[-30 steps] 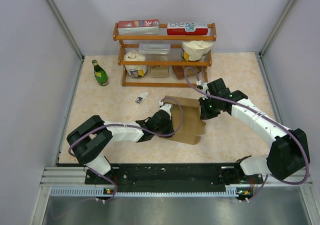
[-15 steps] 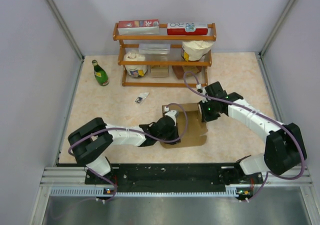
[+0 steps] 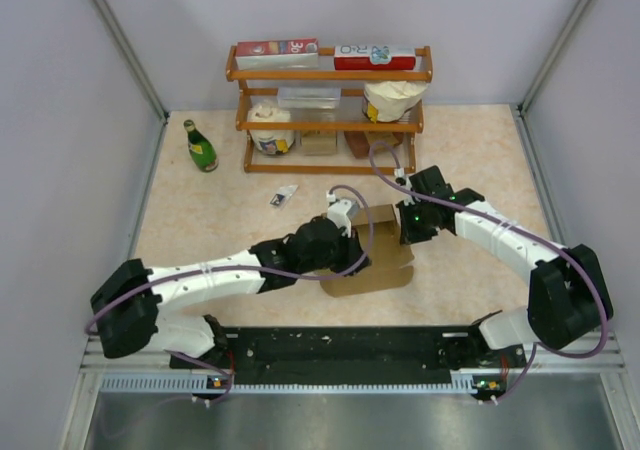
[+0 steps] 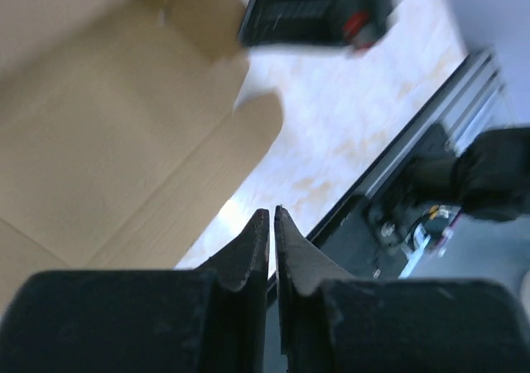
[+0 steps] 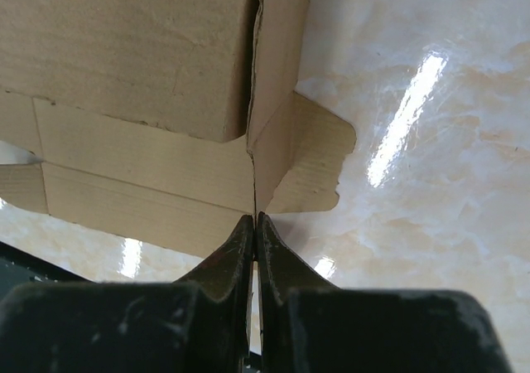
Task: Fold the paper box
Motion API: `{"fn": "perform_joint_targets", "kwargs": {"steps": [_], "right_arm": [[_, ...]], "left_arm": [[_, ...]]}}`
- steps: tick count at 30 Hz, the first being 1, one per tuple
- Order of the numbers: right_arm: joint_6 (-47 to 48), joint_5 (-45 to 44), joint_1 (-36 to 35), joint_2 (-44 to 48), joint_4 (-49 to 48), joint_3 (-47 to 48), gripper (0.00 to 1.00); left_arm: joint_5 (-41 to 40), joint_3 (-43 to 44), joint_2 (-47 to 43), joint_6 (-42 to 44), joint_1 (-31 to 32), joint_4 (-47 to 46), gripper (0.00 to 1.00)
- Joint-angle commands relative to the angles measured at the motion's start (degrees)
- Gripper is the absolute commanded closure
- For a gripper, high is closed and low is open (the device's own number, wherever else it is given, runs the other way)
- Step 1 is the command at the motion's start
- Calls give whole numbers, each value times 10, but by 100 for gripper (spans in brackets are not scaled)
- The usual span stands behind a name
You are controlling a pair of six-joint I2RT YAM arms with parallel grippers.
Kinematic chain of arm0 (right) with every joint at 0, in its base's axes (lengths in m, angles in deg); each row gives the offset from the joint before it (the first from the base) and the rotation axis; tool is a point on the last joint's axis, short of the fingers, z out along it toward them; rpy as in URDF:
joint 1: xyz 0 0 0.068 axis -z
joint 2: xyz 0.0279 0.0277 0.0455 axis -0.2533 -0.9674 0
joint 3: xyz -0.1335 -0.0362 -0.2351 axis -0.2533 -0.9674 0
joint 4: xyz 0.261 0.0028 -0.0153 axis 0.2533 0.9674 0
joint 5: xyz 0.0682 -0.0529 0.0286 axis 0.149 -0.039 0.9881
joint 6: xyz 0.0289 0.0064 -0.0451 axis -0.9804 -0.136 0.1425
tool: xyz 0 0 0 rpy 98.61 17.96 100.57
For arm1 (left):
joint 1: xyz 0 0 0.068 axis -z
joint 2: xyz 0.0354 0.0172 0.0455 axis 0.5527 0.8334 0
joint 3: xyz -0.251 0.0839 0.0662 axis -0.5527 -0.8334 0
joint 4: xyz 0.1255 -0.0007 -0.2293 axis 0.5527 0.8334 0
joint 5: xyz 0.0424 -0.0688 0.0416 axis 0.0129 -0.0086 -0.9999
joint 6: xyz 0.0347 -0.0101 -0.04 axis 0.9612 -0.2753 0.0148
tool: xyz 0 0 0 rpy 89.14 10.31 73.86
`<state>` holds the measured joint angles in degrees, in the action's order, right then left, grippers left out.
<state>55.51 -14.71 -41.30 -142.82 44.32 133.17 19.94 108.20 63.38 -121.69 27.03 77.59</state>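
Note:
The paper box (image 3: 385, 262) is a brown cardboard sheet, partly folded, lying on the table's middle right. My right gripper (image 3: 406, 232) is at its far right edge. In the right wrist view the gripper (image 5: 255, 217) is shut on a thin upright panel edge of the box (image 5: 124, 58), with a rounded tab to the right. My left gripper (image 3: 356, 263) hovers over the box's left part. In the left wrist view its jaws (image 4: 272, 211) are almost together with nothing between them, and the cardboard (image 4: 124, 141) lies to the upper left beneath them.
A wooden shelf (image 3: 330, 75) at the back holds printed cartons, white tubs and small brown blocks. A green bottle (image 3: 200, 146) stands at the back left. A small packet (image 3: 284, 196) lies behind the box. The black rail (image 3: 340, 345) runs along the near edge.
My left arm has stretched out to the right and its wrist now sits over the box's left side. The box has shifted slightly toward the near edge. The right gripper has kept its hold.

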Motion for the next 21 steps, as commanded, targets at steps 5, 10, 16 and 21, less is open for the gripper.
{"fn": "perform_joint_targets", "kwargs": {"steps": [5, 10, 16, 21], "right_arm": [[-2, -10, -5, 6, -14, -15, 100], [-3, -5, -5, 5, -18, -13, 100], [-4, 1, -5, 9, -18, -14, 100], [-2, 3, -5, 13, -18, -16, 100]], "left_arm": [[-63, 91, -73, 138, -97, 43, 84], [-36, 103, -24, 186, -165, 43, 87], [3, 98, 3, 242, -175, -6, 69], [65, 104, 13, 261, -216, -32, 55]]}}
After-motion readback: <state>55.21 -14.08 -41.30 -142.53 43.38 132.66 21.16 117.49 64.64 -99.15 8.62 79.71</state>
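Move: The left hand hangs empty some 12 cm above the table over the box, fingers nearly shut. The left end of the raised far wall lies about 9 cm ahead, 9 cm to its left and 8 cm below. From this hand the flat near flap is about 5 cm back, straight below in line, 12 cm down. The right end flap is 9 cm ahead and 10 cm to its right, 6 cm below; the right hand already pinches it, its middle about 3 cm ahead of those fingers. The left hand leaves the middle of the box in an arc, rising about 10 cm, swinging forward and left over the raised far wall towards its left end, then sinking again to finish some 13 cm farther out, 6 cm to the left and 5 cm higher. On the way its fingers tip up by about 20 degrees and then open to nearly half, touching nothing at the end, while the right hand stays where it is and keeps its shut pinch on the upright right end flap. ##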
